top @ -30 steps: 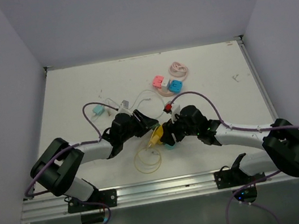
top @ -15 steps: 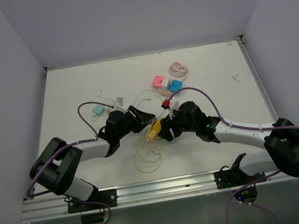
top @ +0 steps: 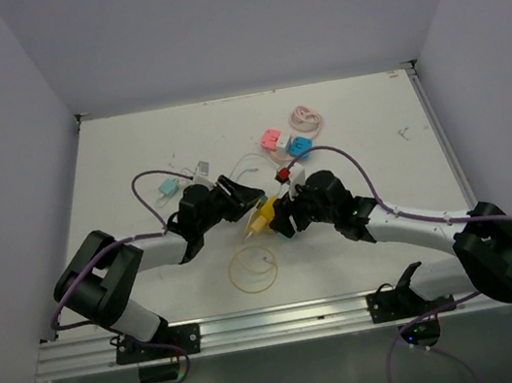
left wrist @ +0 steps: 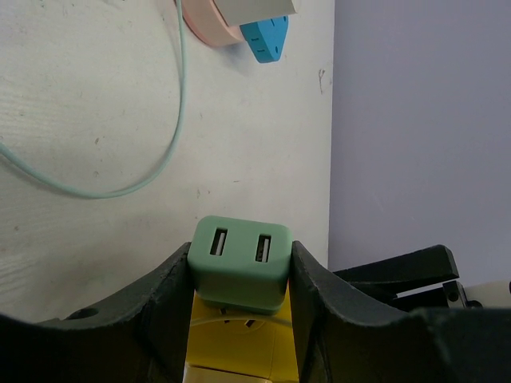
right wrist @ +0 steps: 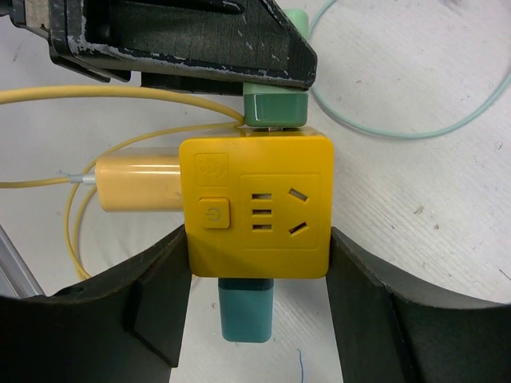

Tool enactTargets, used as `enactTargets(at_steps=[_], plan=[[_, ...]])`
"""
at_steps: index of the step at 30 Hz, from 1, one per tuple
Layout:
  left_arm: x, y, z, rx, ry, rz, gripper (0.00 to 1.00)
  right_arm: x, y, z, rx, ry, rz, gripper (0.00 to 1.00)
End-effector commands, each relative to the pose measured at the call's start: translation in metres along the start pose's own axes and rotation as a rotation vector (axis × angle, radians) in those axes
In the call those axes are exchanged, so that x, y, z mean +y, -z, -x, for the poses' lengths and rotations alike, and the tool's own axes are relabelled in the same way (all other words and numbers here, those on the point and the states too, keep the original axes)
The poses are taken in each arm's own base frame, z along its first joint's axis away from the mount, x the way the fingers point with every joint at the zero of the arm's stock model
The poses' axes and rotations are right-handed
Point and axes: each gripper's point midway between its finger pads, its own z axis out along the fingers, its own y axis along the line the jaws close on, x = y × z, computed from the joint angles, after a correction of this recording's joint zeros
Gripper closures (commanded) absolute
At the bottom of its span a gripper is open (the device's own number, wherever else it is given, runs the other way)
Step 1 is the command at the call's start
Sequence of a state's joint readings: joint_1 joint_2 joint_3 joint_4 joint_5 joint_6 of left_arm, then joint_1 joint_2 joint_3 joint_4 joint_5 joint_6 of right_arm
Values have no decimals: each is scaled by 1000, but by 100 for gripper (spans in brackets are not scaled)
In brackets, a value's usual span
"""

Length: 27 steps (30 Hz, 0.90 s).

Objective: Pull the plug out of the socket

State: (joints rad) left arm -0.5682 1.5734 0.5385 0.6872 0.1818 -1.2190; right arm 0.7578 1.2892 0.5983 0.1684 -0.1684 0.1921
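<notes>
The green plug (left wrist: 239, 259), a small block with two USB slots, sits in the top face of the yellow cube socket (right wrist: 255, 207). A thin gap with metal prongs shows between them. My left gripper (left wrist: 240, 249) is shut on the green plug's sides. My right gripper (right wrist: 257, 235) is shut on the yellow socket's sides. A teal plug (right wrist: 246, 311) sticks out of the socket's opposite face. In the top view both grippers meet over mid-table, left gripper (top: 245, 196) and right gripper (top: 280, 219), with the socket (top: 265, 211) between them.
The socket's yellow cable loops on the table (top: 252, 269). A pink adapter (top: 272, 138), a blue adapter (top: 301, 146) and a coiled pink cable (top: 308, 119) lie farther back. A small teal plug (top: 168, 187) lies at the left, and a pale green cable (left wrist: 160, 167) curves nearby.
Both grippers, holding the plug and the socket, have moved together away from the near edge. The yellow cable loop stays on the table.
</notes>
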Motion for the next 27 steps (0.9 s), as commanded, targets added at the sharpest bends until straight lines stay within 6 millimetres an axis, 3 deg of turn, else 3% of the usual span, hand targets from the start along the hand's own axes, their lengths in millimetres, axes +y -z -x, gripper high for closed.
enactTargets(at_steps=[1, 15, 21, 24, 27], plan=[[-11, 2, 128, -482, -1, 0, 100, 31, 15, -42, 181, -9, 148, 100], [14, 16, 152, -540, 43, 47, 100, 37, 23, -47, 201, 11, 168, 100], [7, 20, 160, -539, -9, 33, 100, 36, 28, -40, 174, 16, 151, 100], [17, 22, 165, -528, -26, 78, 98, 33, 29, -37, 166, 16, 128, 100], [39, 23, 169, -492, -31, 166, 98, 30, 30, -33, 166, 23, 108, 100]])
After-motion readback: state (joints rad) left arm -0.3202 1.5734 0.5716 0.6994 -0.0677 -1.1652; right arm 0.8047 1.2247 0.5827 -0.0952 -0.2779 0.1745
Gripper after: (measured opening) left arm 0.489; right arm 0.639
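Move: The left hand grips the green plug, its prongs still in the yellow socket, whose middle is about 4 cm back, 2 cm right and 2 cm below this hand. The pink block lies roughly 17 cm ahead and 5 cm right of the left hand, the blue block some 14 cm ahead and 12 cm right, both about 8 cm lower. The right hand holds the socket between its pads; from it the plug is some 4 cm ahead, 2 cm left and 2 cm up. Plug and socket, each still pinched, are strained against each other almost in place until the prongs come free. The left hand then springs forward and left by about 15 cm, swinging some 25 degrees counter-clockwise with the plug, while the right hand recoils with the socket about 6 cm back and 3 cm down, tipping slightly downward. Both sets of fingers keep their hold. ##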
